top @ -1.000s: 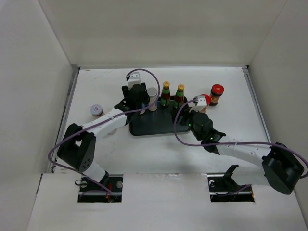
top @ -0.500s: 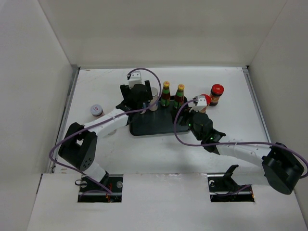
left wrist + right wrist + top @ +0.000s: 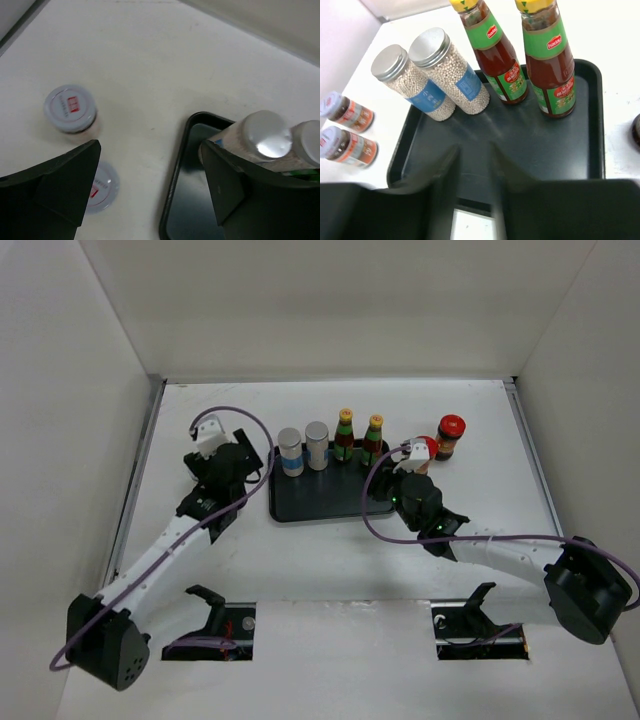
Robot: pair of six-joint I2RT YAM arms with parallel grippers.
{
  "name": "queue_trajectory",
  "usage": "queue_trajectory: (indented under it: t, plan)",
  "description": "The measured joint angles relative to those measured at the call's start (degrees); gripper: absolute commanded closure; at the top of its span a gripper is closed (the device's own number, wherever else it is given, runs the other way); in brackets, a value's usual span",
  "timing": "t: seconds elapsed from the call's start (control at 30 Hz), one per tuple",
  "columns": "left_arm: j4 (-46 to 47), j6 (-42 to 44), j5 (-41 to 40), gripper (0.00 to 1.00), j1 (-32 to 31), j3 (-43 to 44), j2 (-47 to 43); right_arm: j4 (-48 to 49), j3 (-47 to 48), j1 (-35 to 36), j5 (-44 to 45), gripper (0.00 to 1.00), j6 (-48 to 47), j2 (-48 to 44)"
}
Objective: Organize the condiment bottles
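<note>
On the black tray (image 3: 320,497) stand two silver-lidded shakers (image 3: 290,452) (image 3: 317,445) and two yellow-capped dark bottles (image 3: 344,435) (image 3: 373,438) in a row. My left gripper (image 3: 222,462) hangs open left of the tray with nothing between its fingers (image 3: 65,185). Under it are two white-lidded jars (image 3: 70,107) (image 3: 102,187) on the table. My right gripper (image 3: 472,190) hovers over the tray's near right part, its jaws a narrow gap apart and empty. One red-lidded jar (image 3: 450,436) stands right of the tray. Another red-lidded jar (image 3: 427,448) is half hidden behind the right wrist.
White walls enclose the table on three sides. The tray's front half (image 3: 545,145) is bare. The right arm (image 3: 500,550) stretches across the table's near right, the left arm (image 3: 160,550) along the near left.
My left gripper let go of a shaker in the tray and drew back to the left, above the white-lidded jars. The right jaws narrowed; the right arm stayed in place.
</note>
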Motion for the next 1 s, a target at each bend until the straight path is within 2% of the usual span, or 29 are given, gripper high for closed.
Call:
queue_trajectory:
  t: [0.07, 0.2, 0.23, 0.53, 0.67, 0.77, 0.9, 1.0]
  plan:
    - [-4.4, -2.3, -0.2, 0.19, 1.5, -2.1, -3.3, 0.0, 0.1, 0.0, -0.2, 0.69, 0.1, 0.0]
    - [-10.8, -5.4, -0.2, 0.17, 4.2, -5.8, -6.3, 0.0, 0.2, 0.0, -0.6, 0.42, 0.5, 0.0]
    - [-11.7, -5.9, -0.2, 0.17, 4.6, -6.7, -6.4, 0.0, 0.2, 0.0, -0.6, 0.39, 0.4, 0.0]
    - [-10.5, -6.9, 2.8, 0.21, 5.9, -9.4, -0.4, 0.0, 0.2, 0.0, -0.8, 0.38, 0.2, 0.0]
    - [-8.2, -6.9, 3.3, 0.31, 6.8, -10.1, 1.5, 0.0, 0.2, 0.1, -0.8, 0.38, 0.2, 0.0]
    - [-6.5, -7.0, 3.5, 0.45, 6.9, -10.5, 2.3, 0.0, 0.2, 0.3, -0.8, 0.38, 0.2, 0.0]
    - [-5.6, -6.8, 3.7, 0.48, 6.9, -10.7, 2.5, 0.0, 0.2, 0.4, -0.9, 0.38, 0.2, 0.0]
    - [-5.4, -6.6, 3.7, 0.56, 6.7, -10.7, 2.5, 0.0, 0.2, 0.4, -0.9, 0.38, 0.1, 0.0]
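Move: The nearer grey-lidded jar stands about 4 cm back and 4 cm to the left of the left gripper, its middle some 14 cm below. The farther grey-lidded jar is roughly 2 cm ahead and 10 cm left, equally low. On the tray, the left pellet bottle stands around 9 cm ahead and 12 cm right, about 11 cm down. From the right gripper the nearer jar lies about 38 cm left, 2 cm back and 11 cm below. Bring the open left gripper down about 11 cm onto the nearer jar, drawing it back and left some 5 cm each way early on, then sinking almost straight while the fingers tip about 15 degrees further down. At the bottom, close the fingers until they pinch the jar's lid from both sides. Meanwhile spread the right fingers again, keeping that arm in place over the tray. ##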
